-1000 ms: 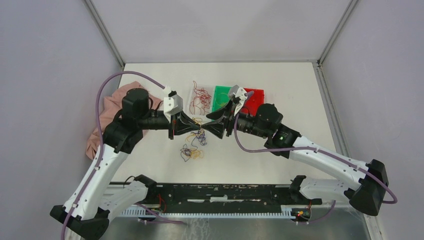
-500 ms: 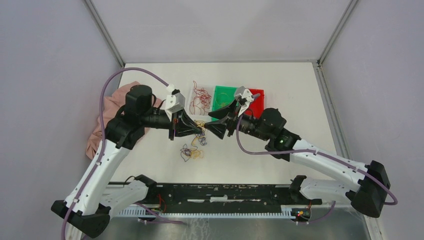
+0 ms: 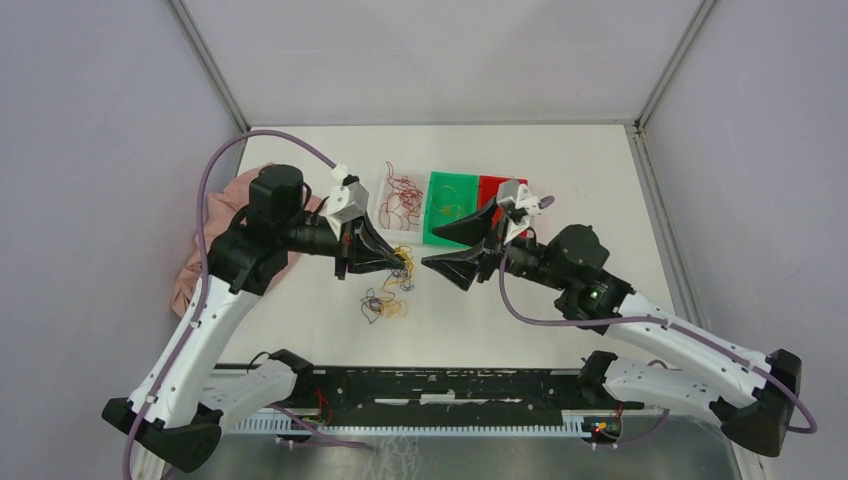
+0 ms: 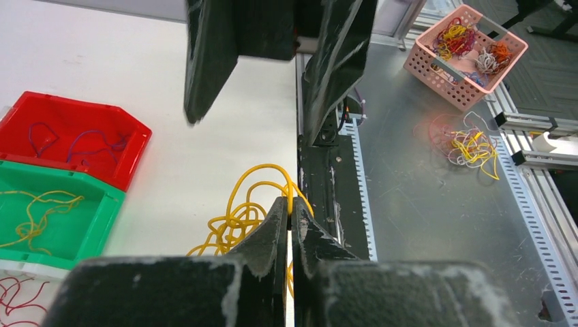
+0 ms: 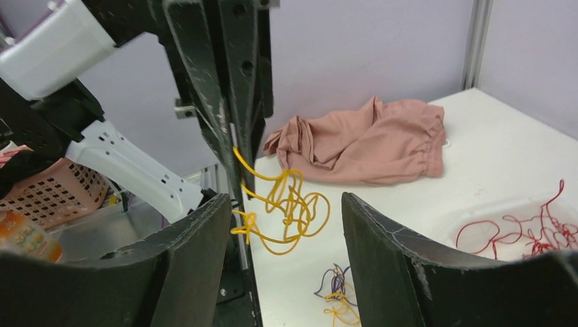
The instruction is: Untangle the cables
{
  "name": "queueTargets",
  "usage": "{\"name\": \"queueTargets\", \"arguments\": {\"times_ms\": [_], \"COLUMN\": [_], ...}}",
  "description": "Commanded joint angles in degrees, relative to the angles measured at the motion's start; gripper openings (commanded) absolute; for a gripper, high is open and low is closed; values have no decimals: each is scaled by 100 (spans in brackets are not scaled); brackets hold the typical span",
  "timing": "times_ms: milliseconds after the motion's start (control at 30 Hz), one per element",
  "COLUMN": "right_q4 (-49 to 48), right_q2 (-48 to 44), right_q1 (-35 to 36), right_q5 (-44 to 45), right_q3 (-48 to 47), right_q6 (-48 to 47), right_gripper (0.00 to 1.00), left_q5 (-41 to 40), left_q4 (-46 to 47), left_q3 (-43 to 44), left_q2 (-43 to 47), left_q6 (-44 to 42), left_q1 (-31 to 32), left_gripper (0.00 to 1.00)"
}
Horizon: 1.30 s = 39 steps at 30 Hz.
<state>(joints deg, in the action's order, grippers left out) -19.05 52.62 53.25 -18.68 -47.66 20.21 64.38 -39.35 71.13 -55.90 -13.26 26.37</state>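
My left gripper [image 3: 404, 262] is shut on a yellow cable [image 3: 403, 274], pinched at the fingertips [image 4: 290, 204]. The cable [image 4: 242, 208] hangs below them in loose curls above the table. My right gripper [image 3: 428, 251] is open and empty, just right of the left one, its jaws wide apart to the right of the hanging yellow cable [image 5: 290, 204] without touching it. A small clump of purple and yellow cables [image 3: 384, 303] lies on the table below, also in the right wrist view [image 5: 337, 293].
Behind the grippers stand a clear tray [image 3: 385, 215] with red cables [image 3: 403, 195], a green bin [image 3: 450, 215] with yellow cables and a red bin [image 3: 512, 186] with purple ones. A pink cloth [image 3: 208, 235] lies at the left edge.
My right gripper has drawn back to the right, away from the left gripper, and now stands open. The left gripper stays shut on the yellow cable, nearly in place.
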Motion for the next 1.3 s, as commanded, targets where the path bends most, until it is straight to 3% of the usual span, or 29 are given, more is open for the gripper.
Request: {"name": "queueTargets", "arguments": {"times_ms": [0,500,967,1267], "right_q4": [-463,-1557,-1487,-2520], "right_q2": [358,894,1056,1770], "right_q1": [44,207,239,615], "right_q5": [-72,471,-263,809], "right_q3": [-246,-284,-531,-621], "right_q6": [18,245,195,-7], "right_gripper": [67,66,66,66], "left_q5": [335,380,403,696], "left_q4": [3,112,112,113], "left_q3": [290,357,451,603], "left_q2": [-14,-22,-69,-164], "left_q6": [291,424,405,659], "left_q1": [16,12,9,17], "left_gripper": [3,3,3,3]}}
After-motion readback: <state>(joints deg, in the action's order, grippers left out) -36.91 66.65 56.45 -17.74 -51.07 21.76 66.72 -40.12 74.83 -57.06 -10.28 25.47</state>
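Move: The yellow cable is pinched in my left fingertips; its dangling tangle lies about 6 cm left of my open right hand, level fore and aft, and some 3 cm lower. From my left hand it hangs about 2 cm ahead and 2 cm below. On the table, about 36 cm below my right hand, the purple and yellow pile sits some 11 cm left and 4 cm ahead; the green tray is about 27 cm ahead and 3 cm right. I bring my open right hand left about 5 cm in all, towards the yellow cable at my left fingertips. It dips some 3 cm at first, then climbs back to end slightly higher and farther forward, its rear finger right beside the left fingertips, its jaws still wide. My left hand keeps its pinch on the cable and eases up about 2 cm. ##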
